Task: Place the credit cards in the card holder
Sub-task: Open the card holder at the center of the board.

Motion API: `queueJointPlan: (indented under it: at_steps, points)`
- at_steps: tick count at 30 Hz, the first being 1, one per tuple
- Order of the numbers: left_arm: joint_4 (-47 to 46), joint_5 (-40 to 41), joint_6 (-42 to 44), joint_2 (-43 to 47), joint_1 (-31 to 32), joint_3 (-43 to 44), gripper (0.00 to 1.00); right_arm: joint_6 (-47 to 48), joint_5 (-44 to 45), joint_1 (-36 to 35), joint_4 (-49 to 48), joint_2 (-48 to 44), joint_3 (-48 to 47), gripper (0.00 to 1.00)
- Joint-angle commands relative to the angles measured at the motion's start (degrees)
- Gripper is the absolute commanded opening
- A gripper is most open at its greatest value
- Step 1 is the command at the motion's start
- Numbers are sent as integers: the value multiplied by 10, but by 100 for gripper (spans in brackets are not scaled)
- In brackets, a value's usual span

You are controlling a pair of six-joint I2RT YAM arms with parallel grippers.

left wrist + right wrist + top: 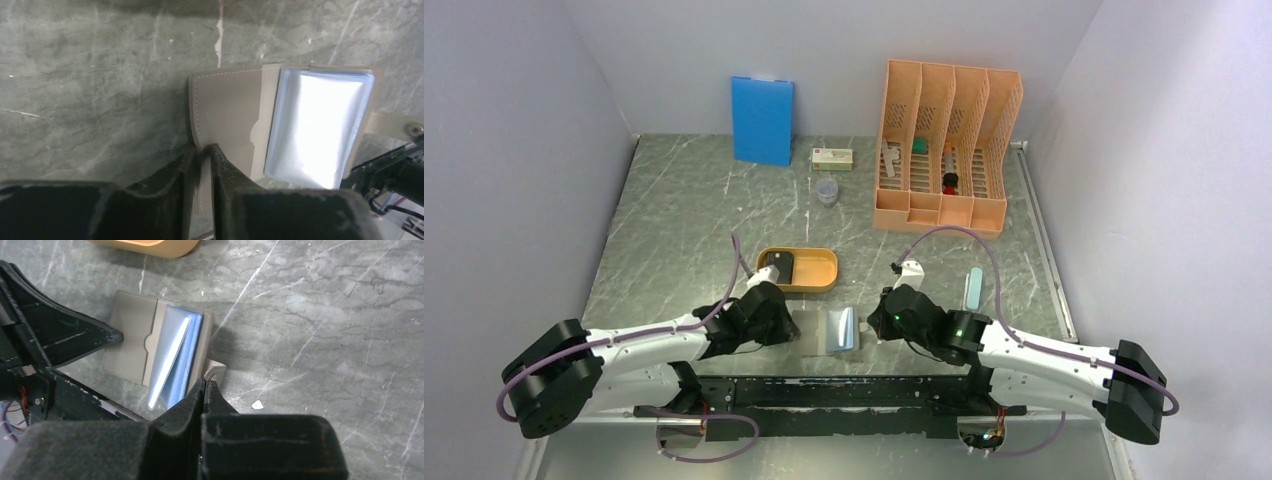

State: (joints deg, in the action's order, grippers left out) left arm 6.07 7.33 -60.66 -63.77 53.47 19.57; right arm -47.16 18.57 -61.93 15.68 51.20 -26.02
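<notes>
The card holder [837, 330] lies open on the table between my two grippers, grey flap [230, 110] on the left and glossy pale blue pockets [317, 125] on the right. The left gripper [204, 150] has the left edge of that flap between its narrow jaws. My right gripper [205, 382] is shut on the small grey tab [216, 370] at the holder's right edge; the blue pocket leaves [177, 357] stand half raised. A dark credit card [783, 266] lies in the orange oval tray [816, 284] just behind the left gripper [789, 325].
An orange slotted file rack [946, 145] stands at the back right, a blue upright board [762, 120] at the back wall. A small box [832, 157] and a clear cup [826, 190] sit between them. A pale slim object [973, 288] lies right of the right gripper [879, 322].
</notes>
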Motion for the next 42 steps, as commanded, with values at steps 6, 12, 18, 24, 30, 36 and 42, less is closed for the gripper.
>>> queueJointPlan:
  at_steps: [6, 12, 18, 24, 30, 36, 42]
  points:
    - [102, 11, 45, 76, 2, 22, 70, 22, -10, 1, -23, 11, -22, 0]
    - [145, 13, 82, 134, 2, 75, 75, 33, -20, 1, -24, 17, -38, 0]
    - [84, -41, 113, 139, 3, 108, 75, 39, -27, 1, -35, 22, -42, 0]
    - [10, -81, 120, 54, 20, 120, 75, 38, -43, 1, -51, 15, -37, 0]
    - [-32, -91, 129, -20, 37, 119, 74, 46, -66, 0, -73, 1, -34, 0]
    - [-51, -90, 126, -44, 48, 118, 75, 48, -80, 0, -84, -6, -29, 0]
    - [-46, -79, 131, -55, 51, 121, 75, 49, -81, 0, -84, -7, -27, 0]
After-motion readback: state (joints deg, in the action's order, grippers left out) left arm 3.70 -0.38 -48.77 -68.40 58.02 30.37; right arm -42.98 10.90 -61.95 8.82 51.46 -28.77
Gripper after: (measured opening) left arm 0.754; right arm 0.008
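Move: The clear sleeves of the opened card holder lie about 8 cm to the right of my left hand, level with it in depth and height; its barely parted fingers are at the cover's left edge. The strap end is some 14 cm to its right and 5 cm higher, the tan tray about 11 cm straight ahead. From my right hand, which already pinches that strap end, the sleeves lie about 6 cm left, 1 cm back and 5 cm below. I open my left fingers wide and come off the cover edge, rising about 10 cm. Then I swing the hand some 7 cm right, turning it nearly 20 degrees clockwise, and sink about 4 cm until the open fingers hang over the sleeves. Meanwhile my right hand keeps its pinch on the strap and draws it up and left, about 4 cm each way. ##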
